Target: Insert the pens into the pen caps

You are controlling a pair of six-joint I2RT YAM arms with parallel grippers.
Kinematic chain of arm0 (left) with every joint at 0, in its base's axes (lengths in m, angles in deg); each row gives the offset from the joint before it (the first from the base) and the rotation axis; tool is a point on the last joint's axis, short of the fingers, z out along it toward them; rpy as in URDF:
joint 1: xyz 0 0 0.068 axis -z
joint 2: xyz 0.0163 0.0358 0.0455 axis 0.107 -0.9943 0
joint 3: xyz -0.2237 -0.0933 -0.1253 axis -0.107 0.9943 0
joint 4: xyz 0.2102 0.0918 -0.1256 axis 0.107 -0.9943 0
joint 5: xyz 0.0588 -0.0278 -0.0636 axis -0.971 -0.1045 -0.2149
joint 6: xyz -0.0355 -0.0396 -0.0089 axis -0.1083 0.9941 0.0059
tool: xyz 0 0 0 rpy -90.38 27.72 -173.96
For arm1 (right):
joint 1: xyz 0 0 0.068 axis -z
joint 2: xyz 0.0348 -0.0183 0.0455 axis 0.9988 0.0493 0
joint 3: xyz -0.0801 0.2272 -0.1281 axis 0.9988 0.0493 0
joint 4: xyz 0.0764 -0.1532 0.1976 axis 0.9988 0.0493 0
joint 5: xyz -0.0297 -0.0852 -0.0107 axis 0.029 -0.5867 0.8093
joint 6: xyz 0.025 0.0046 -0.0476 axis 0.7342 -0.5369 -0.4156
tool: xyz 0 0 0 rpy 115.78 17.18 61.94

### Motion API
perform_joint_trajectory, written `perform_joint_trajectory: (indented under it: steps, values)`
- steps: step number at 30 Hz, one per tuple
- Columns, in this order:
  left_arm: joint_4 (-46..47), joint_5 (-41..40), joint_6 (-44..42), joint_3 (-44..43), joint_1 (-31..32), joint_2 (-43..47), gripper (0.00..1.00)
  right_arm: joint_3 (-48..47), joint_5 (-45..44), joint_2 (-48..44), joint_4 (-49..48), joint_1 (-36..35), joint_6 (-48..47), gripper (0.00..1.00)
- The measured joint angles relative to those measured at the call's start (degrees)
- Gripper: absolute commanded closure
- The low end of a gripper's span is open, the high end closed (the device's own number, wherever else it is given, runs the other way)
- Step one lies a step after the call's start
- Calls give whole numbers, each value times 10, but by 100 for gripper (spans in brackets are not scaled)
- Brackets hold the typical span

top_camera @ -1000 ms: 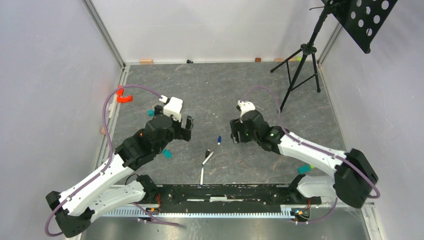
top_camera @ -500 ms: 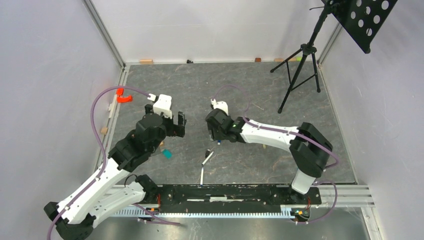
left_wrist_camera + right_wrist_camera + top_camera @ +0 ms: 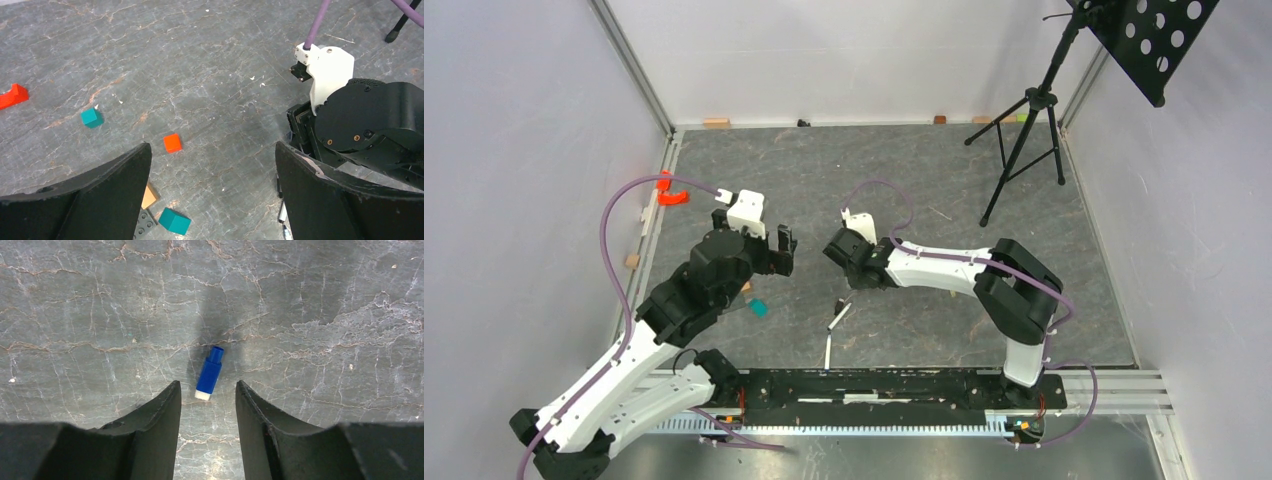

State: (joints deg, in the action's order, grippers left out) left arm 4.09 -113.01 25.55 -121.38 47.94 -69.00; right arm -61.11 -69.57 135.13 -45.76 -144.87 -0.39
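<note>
A bright blue pen cap (image 3: 209,373) lies on the grey floor, its white end just between the tips of my right gripper (image 3: 206,385). The jaws are part open and touch nothing. From above, the right gripper (image 3: 857,277) points down over that spot and hides the cap. Two white pens (image 3: 838,315) (image 3: 827,351) lie just in front of it, nearer the arm bases. My left gripper (image 3: 782,250) hovers wide open and empty to the left. In the left wrist view (image 3: 212,146) a pen (image 3: 282,212) shows beside its right finger.
Small blocks lie under the left gripper: a red cube (image 3: 172,143), two teal cubes (image 3: 91,117) (image 3: 174,221), a tan block (image 3: 148,196) and a grey studded plate (image 3: 145,222). An orange piece (image 3: 671,195) sits by the left wall. A tripod stand (image 3: 1024,130) occupies the far right.
The right arm has swung left and come down over the blue cap, its jaws narrowing. The left gripper has shifted slightly left and stayed wide open.
</note>
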Motion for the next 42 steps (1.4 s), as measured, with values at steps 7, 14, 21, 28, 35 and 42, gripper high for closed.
perform_joint_trajectory:
  steps: [7,14,21,28,35,42]
  values:
    - [0,0,0,0,0,2,2,10,0,9,-7,-1,11,54]
    - [0,0,0,0,0,2,1,38,0,6,-37,-3,26,74]
    - [0,0,0,0,0,1,2,45,1,5,-54,-5,26,90]
    - [0,4,0,0,0,0,2,80,20,-19,-92,-8,-6,100]
    - [13,86,0,2,-1,10,2,193,80,-180,-130,-11,-159,100]
    - [85,199,-1,40,-1,47,5,199,170,-331,-132,8,-278,100]
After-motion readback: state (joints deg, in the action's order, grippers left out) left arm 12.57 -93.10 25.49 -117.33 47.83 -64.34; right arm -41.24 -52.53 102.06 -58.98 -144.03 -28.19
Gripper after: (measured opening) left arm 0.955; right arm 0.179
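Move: The blue pen cap lies almost between the right hand's half-open fingers, about 1 cm ahead of the hand point, level sideways and some 3 cm below. From that cap, the black pen cap is roughly 5 cm back and 4 cm left, the black-tipped pen some 8 cm back and 4 cm left, and the blue-tipped pen about 15 cm back and 7 cm left. From the left hand, the blue cap is some 15 cm right, 3 cm ahead and 25 cm below. Down about 2 cm over the blue cap goes the right hand, its fingers closing to pinch the cap near its white end; it then draws back some 4 cm and rises fast by about 12 cm, turning counter-clockwise some 30 degrees and tipping up. Late on, the wide-open left hand swings right about 5 cm and slightly back, turning clockwise. ##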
